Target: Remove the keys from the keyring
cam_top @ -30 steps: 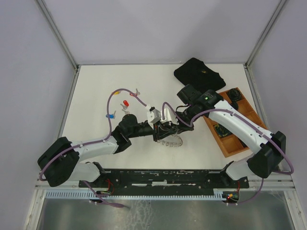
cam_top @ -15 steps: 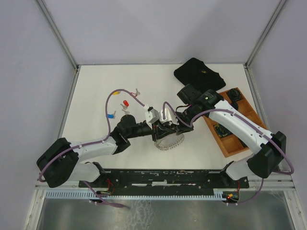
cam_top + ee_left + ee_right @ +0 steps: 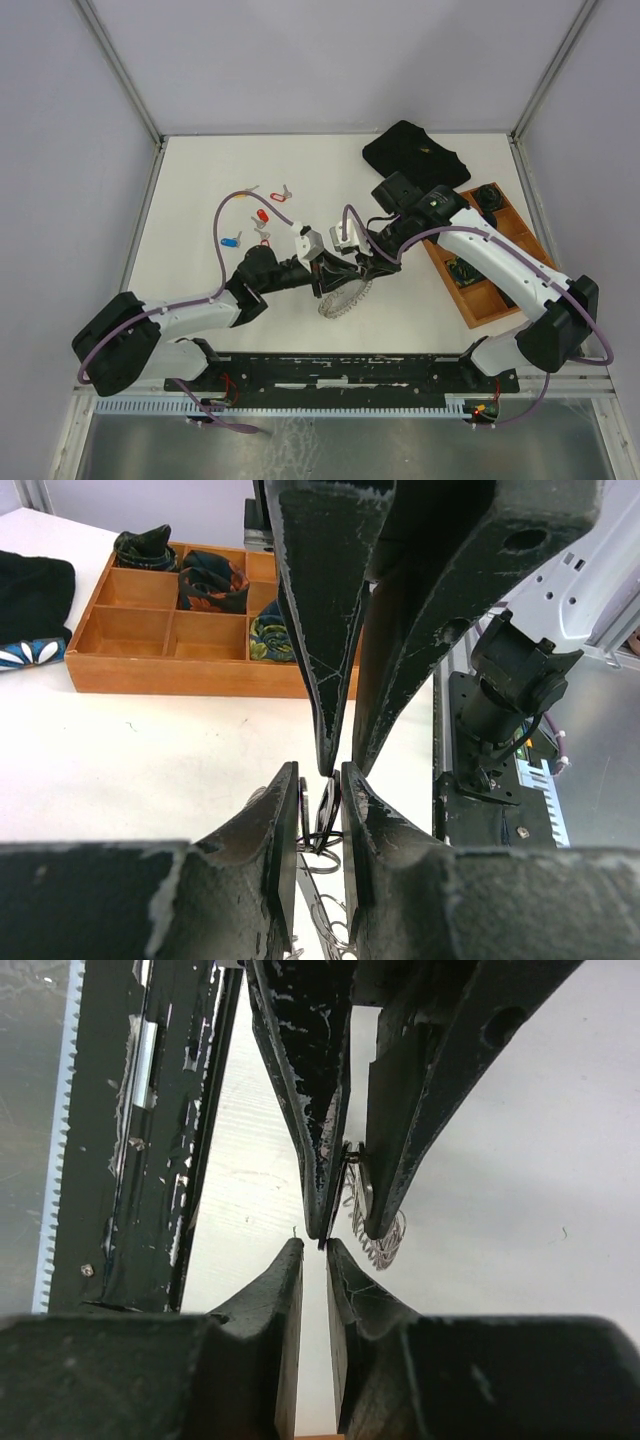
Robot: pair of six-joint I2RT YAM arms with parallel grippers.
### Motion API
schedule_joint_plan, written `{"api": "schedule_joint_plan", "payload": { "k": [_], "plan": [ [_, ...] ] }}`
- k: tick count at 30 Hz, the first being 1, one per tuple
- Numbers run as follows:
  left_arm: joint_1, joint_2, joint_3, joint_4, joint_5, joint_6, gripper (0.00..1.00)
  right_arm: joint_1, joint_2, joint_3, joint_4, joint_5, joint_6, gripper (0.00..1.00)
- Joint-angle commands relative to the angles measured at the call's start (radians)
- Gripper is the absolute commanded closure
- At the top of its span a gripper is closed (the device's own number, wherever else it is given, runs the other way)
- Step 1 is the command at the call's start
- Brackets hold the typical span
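Observation:
The keyring (image 3: pixel 345 298), a silvery ring fringed with small metal loops, hangs well above the table at its middle. My left gripper (image 3: pixel 333 270) is shut on its upper part. In the left wrist view a dark flat piece on the keyring (image 3: pixel 326 815) sits pinched between the left gripper (image 3: pixel 320 780) jaws, with loose loops below. My right gripper (image 3: pixel 358 262) faces it tip to tip. Its jaws stand a little apart in the right wrist view, the right gripper (image 3: pixel 315 1247) holding nothing, with the keyring (image 3: pixel 378 1232) beyond. A red key (image 3: pixel 262 216) and a blue key (image 3: pixel 231 241) lie loose at the left.
A wooden tray (image 3: pixel 480 290) with compartments stands at the right, also seen in the left wrist view as the wooden tray (image 3: pixel 170 630). A black cloth (image 3: pixel 415 155) lies at the back right. The left arm's purple cable (image 3: pixel 225 215) loops over the loose keys.
My right gripper has parted its jaws and let go. The left gripper has barely moved, and the keyring hangs about where it was.

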Motion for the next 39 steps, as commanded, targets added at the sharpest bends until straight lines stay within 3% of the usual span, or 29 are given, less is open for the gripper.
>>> {"api": "schedule_joint_plan", "payload": {
  "k": [1,6,16,22,31,39],
  "plan": [
    [0.004,-0.042,0.002,0.108,-0.021,-0.055,0.97,-0.005,-0.008,0.035,0.029,-0.058,0.029,0.78],
    [0.004,-0.048,-0.003,0.118,-0.021,-0.060,0.97,-0.006,0.003,0.031,0.041,-0.064,0.047,0.77],
    [0.005,-0.086,-0.025,0.155,-0.041,-0.088,0.97,-0.043,-0.045,-0.051,0.169,-0.142,0.117,0.52],
    [0.004,-0.108,-0.034,0.179,-0.052,-0.109,0.97,-0.048,-0.057,-0.117,0.282,-0.205,0.191,0.52],
    [0.004,-0.130,-0.041,0.184,-0.073,-0.114,0.97,-0.063,-0.072,-0.134,0.324,-0.269,0.218,0.66],
    [0.004,-0.146,-0.054,0.203,-0.106,-0.131,0.97,-0.108,-0.110,-0.177,0.400,-0.348,0.296,0.47]
  ]
}}
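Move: The black tag that comes off next is pinched in the left fingertips, its middle about 1 cm to the right of the left hand's point and level with it. From the right hand it lies level fore and aft, some 1 cm to the left and 1 cm below. The coiled keyring hangs from it, about 2 cm back, 2 cm left and 7 cm below the right hand. The nearest red-tagged key is on the table, roughly 10 cm ahead, 19 cm left and 18 cm below the right hand. Upward about 4 cm and a little to its left goes the left hand, its fingertips tipping up some 10 degrees while it keeps its pinch on the black tag and ring. The right hand follows alongside, going some 2.5 cm left and slightly forward, then rising about 1.5 cm; its wrist swings the fingertips up towards level and its fingers spread wider, to either side of the tag. ##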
